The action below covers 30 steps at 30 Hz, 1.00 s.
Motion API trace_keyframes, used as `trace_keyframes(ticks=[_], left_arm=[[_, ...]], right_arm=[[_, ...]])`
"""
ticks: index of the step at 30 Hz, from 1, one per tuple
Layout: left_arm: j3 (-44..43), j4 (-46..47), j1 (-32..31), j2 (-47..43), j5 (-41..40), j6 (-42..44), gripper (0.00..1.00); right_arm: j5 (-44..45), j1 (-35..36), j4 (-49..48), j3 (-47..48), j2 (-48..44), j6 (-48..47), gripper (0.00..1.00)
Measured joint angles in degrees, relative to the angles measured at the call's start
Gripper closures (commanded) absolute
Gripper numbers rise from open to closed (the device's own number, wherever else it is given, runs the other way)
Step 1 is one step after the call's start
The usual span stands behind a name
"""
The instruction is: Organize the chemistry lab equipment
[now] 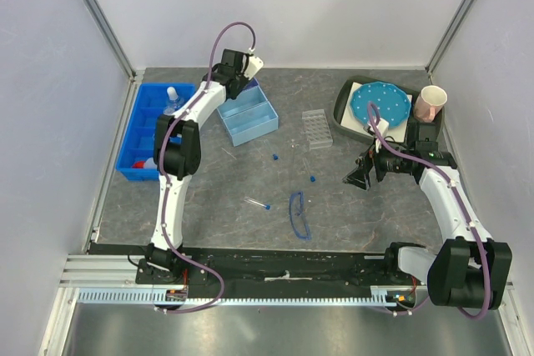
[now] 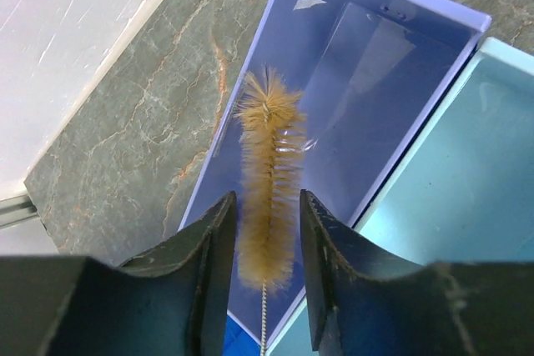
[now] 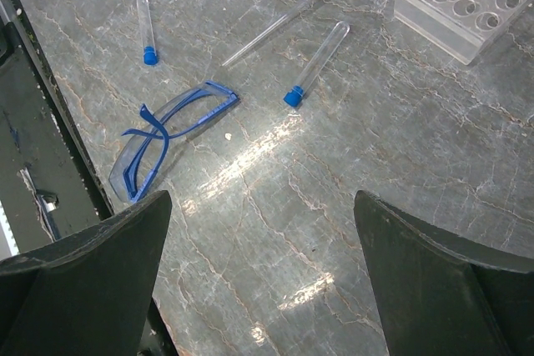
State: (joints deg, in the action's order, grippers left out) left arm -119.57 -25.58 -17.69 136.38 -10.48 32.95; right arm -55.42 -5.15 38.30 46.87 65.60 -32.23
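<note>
A brown-bristled tube brush [image 2: 269, 156] with a twisted wire handle lies in a purple-blue bin beside a light blue one [image 2: 392, 64] [image 1: 248, 114]. My left gripper [image 2: 267, 198] [image 1: 238, 72] hangs over it, open, with a gap between each finger and the bristles. Blue-rimmed safety glasses [image 3: 171, 131] [image 1: 298, 214] lie on the table with blue-capped clear tubes [image 3: 315, 64] [image 3: 145, 29] beside them. My right gripper [image 3: 263, 277] [image 1: 360, 174] is wide open above bare table, holding nothing.
A blue divided tray [image 1: 146, 127] at the left holds a bottle [image 1: 173, 99]. A clear tube rack [image 1: 316, 128] [image 3: 471, 2] stands mid-table. A dark tray [image 1: 342, 110] at the back right carries the dotted blue disc [image 1: 380, 104], with a pink mug [image 1: 431, 103] beside it.
</note>
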Motion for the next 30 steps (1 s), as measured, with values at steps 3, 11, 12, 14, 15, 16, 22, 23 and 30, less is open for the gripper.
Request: trace_keyframes(ticks=[3,11,12,14,15,16,22,23,30], left_arm=[[0.0,0.33,-0.02,0.0,0.17,0.13,0.45],[-0.04,2.08,0.26,0.0,0.13,0.15,0.31],[-0.07,2.12,0.28,0.0,0.13,0.13,0.31],[-0.15,2.14,0.28,0.0,0.13,0.09,0.29],[-0.22,2.12,0.28,-0.02,0.13,0.0,0.28],[-0.35,2.01,0.26,-0.02,0.13,-0.17,0.28],[-0.7,0.22,0.2,-1.95,0.85,-3.5,0.26],[-0.48,0.15,0.2,-2.71,0.98,-4.26,0.24],[12.76,5.25,0.2,-20.26,2.25,-12.72,0.09]], right_arm=[[0.02,0.0,0.02,0.0,0.0,-0.17,0.02],[0.02,0.0,0.15,0.0,0.0,-0.55,0.02],[0.02,0.0,0.17,0.0,0.0,-0.61,0.02],[0.02,0.0,0.17,0.0,0.0,-0.63,0.02],[0.02,0.0,0.17,0.0,0.0,-0.63,0.02],[0.02,0.0,0.17,0.0,0.0,-0.66,0.02],[0.04,0.0,0.17,0.0,-0.02,-1.09,0.02],[0.09,0.0,0.17,0.0,-0.07,-1.14,0.02],[1.4,0.0,-0.13,0.0,-1.95,-1.68,0.02]])
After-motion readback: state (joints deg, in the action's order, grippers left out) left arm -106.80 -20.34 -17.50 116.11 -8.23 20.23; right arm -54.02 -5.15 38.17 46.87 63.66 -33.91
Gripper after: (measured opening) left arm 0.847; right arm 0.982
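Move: The bottle brush is still between the left hand's half-open fingers. The middle of the purple compartment it is meant for lies roughly 1 cm ahead, 3 cm to the right and 6 cm below. The light-blue compartments are about 8 cm back and 6 cm right, the blue bin some 13 cm back and 24 cm left. From the idle right hand the purple compartment lies about 31 cm ahead and 37 cm left, well below. The bottle brush is let go into the purple compartment: the left fingers spread from under half open to wide, while the hand barely shifts, edging forward and up about 1 cm. The hand then lifts quickly away, some 12 cm up and about 4 cm back, tilting its fingertips upward and its left side down by roughly 20 degrees in all. ##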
